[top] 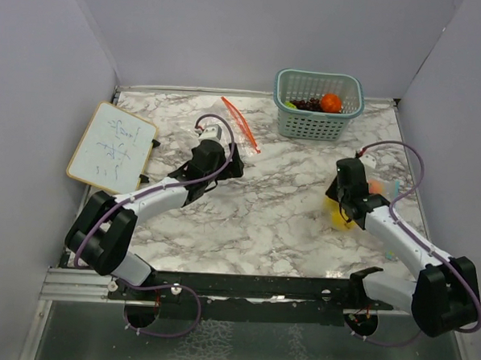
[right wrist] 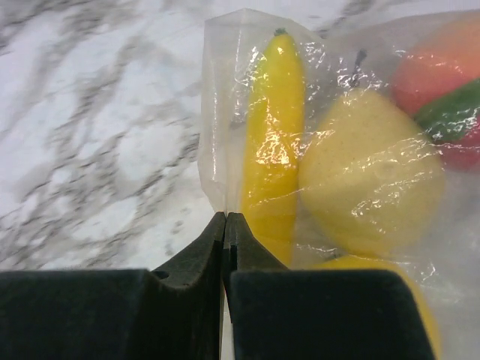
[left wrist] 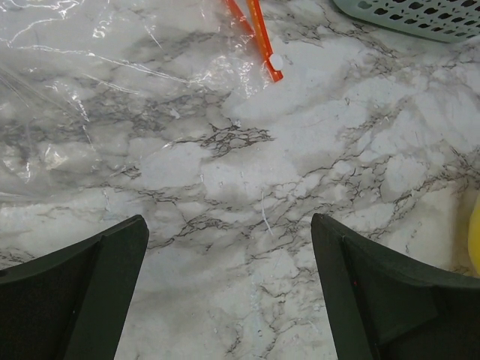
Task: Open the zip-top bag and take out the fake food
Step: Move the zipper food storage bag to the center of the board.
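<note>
My right gripper is shut on the side edge of a clear zip-top bag, pinching the film just left of the food inside. Through the plastic I see a yellow banana, a lemon, a pink-yellow peach and a dark green piece. From above, that bag lies under the right gripper at the table's right side. My left gripper stands open over bare marble. A second, flat clear bag with an orange zip strip lies just beyond it.
A teal mesh basket stands at the back, with an orange, dark grapes and a lime in it. A small whiteboard lies at the left edge. Grey walls close in three sides.
</note>
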`<state>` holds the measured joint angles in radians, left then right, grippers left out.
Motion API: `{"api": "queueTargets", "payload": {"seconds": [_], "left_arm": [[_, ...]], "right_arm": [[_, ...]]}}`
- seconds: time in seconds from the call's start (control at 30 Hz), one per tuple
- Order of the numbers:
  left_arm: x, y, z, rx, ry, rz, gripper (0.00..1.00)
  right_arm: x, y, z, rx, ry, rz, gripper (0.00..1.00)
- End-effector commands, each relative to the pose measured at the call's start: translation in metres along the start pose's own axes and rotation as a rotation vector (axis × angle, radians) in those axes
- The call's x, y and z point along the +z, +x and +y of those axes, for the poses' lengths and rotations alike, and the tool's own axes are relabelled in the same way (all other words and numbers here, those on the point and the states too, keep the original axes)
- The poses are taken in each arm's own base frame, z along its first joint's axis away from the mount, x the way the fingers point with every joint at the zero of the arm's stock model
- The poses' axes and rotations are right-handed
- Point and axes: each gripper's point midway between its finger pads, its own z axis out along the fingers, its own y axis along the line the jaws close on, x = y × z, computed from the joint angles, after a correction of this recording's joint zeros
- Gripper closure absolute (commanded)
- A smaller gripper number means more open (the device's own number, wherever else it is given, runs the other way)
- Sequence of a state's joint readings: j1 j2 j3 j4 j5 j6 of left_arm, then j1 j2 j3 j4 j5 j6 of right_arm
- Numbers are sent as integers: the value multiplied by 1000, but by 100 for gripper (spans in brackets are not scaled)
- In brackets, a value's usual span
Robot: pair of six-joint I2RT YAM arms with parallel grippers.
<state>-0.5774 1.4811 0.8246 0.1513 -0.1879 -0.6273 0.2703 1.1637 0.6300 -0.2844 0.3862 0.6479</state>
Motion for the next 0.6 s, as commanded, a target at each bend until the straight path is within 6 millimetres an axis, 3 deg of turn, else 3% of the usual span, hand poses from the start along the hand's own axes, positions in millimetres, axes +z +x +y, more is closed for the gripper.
{"api": "queueTargets", "payload": {"seconds": [0.0, 0.47, 0.53, 0.57], "left_arm": [[-7, -3, -16, -39, 84, -6, 7], [-41, 7, -8, -75, 131, -33, 5], [-45, 6, -6, -72, 125, -40, 5], [-46, 7, -5, -71, 122, -37, 5]], "right_arm": [[-29, -14, 69, 62, -203, -36, 98], [-86, 60, 234, -7, -477, 53, 97], [-88, 62, 243, -17, -494, 55, 88], [-89, 60, 243, -22, -499, 46, 77]]}}
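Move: The right hand, shut on the left edge of the filled food bag, has the board's center about 23 cm to its left, level fore and aft and some 6 cm below. The basket stands roughly 24 cm ahead and 6 cm left of this hand, the empty slider bag some 18 cm ahead and 35 cm left. From the open left hand, the board's center lies about 6 cm back, 5 cm right and 9 cm below. Right hand swings the pinched bag some 23 cm left to mid-board; open left hand backs about 4 cm. ##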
